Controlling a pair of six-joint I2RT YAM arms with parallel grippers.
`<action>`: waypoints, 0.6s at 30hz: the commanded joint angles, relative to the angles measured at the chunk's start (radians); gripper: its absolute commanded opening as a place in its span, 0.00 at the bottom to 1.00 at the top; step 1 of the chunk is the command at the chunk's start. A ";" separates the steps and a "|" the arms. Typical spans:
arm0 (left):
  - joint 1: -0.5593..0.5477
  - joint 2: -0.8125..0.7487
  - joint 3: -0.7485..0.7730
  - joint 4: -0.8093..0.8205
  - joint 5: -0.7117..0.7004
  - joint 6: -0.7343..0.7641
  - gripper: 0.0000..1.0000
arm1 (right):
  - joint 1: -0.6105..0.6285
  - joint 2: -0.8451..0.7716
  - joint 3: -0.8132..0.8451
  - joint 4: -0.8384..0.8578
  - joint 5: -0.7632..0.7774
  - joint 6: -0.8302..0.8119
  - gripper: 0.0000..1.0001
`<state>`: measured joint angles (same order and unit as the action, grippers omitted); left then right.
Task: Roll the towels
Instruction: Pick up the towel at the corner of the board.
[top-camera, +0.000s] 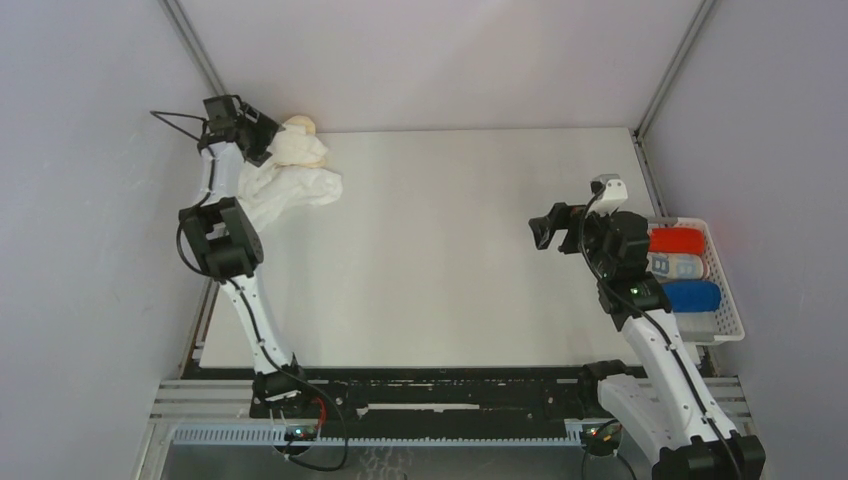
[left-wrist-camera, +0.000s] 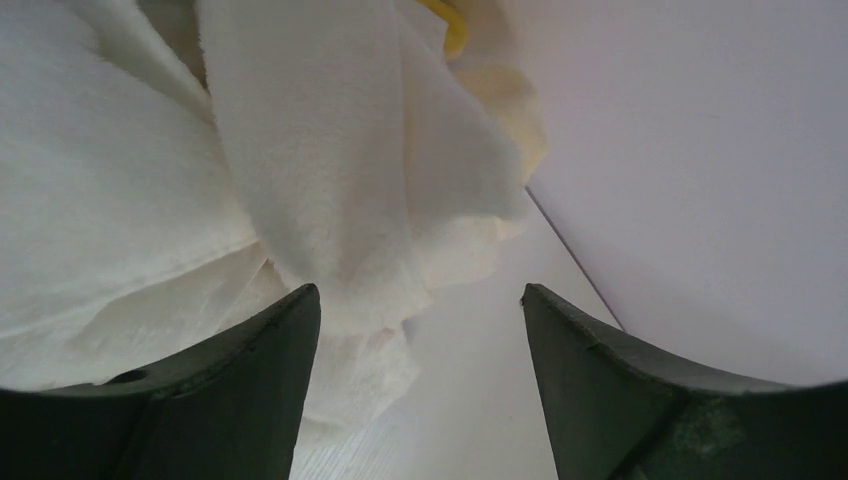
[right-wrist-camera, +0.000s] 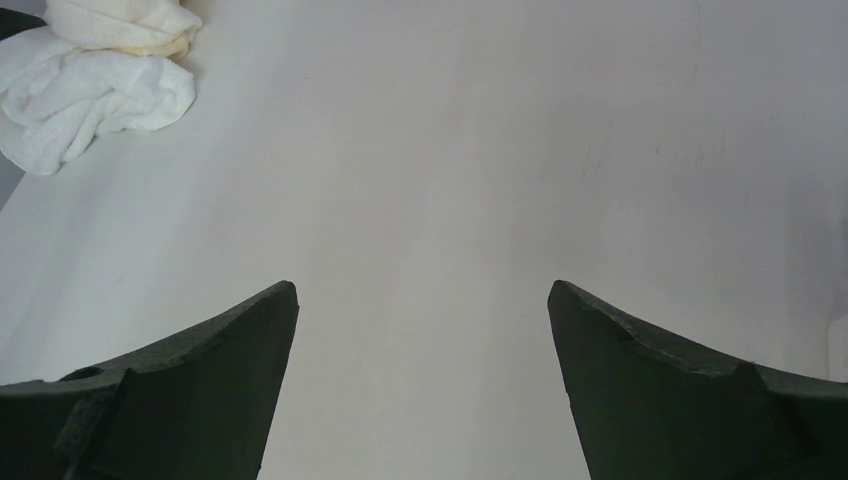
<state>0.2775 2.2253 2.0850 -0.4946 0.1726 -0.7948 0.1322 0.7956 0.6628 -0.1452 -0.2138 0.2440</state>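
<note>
A crumpled white towel (top-camera: 290, 190) and a cream towel (top-camera: 300, 142) lie heaped at the table's far left corner. My left gripper (top-camera: 268, 135) is at that heap, open, with white and cream folds (left-wrist-camera: 330, 180) right in front of its fingers (left-wrist-camera: 270, 360) and some cloth reaching between them. A yellow edge (left-wrist-camera: 455, 30) peeks out at the top. My right gripper (top-camera: 540, 228) hovers open over bare table at the right, nothing between its fingers (right-wrist-camera: 250, 350); it sees the heap (right-wrist-camera: 95, 85) far off. Rolled red (top-camera: 678, 240), light-blue patterned (top-camera: 680, 266) and royal blue (top-camera: 692, 295) towels lie in the basket.
The white slatted basket (top-camera: 728, 300) stands at the table's right edge beside my right arm. Grey walls close in on the left, back and right. The table's white top (top-camera: 440, 260) stretches between the two arms.
</note>
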 joint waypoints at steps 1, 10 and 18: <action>-0.017 0.134 0.114 0.058 0.040 -0.071 0.75 | 0.009 0.008 0.007 0.064 0.019 -0.022 0.95; -0.018 0.037 0.195 0.042 0.103 0.006 0.06 | 0.018 -0.021 0.024 0.031 0.032 -0.017 0.94; -0.033 -0.335 0.104 0.014 0.122 0.042 0.06 | 0.030 -0.077 0.053 -0.013 0.006 -0.008 0.94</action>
<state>0.2604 2.1746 2.1918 -0.5240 0.2512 -0.7952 0.1509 0.7578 0.6632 -0.1558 -0.1940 0.2420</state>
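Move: The white towel on top of the heap at the board's far left corner lies just ahead of the left hand, about 3 cm forward, 4 cm to the right and 9 cm below. The yellow cloth is some 5 cm beyond this towel and 3 cm farther right; the lower white towel is about 13 cm nearer the base than it, in line sideways. From the idle right hand, the top towel is roughly 30 cm forward, 58 cm left and 14 cm down. The left hand plunges about 8 cm, drifting some 3 cm forward, onto the top white towel, and its wide-open fingers shut on the way down to pinch a fold of it. Without pausing it turns straight back up and rises fast by some 16 cm, drawing back about 3 cm towards the base, the fingertips tipping up about 15 degrees and keeping their pinch. ##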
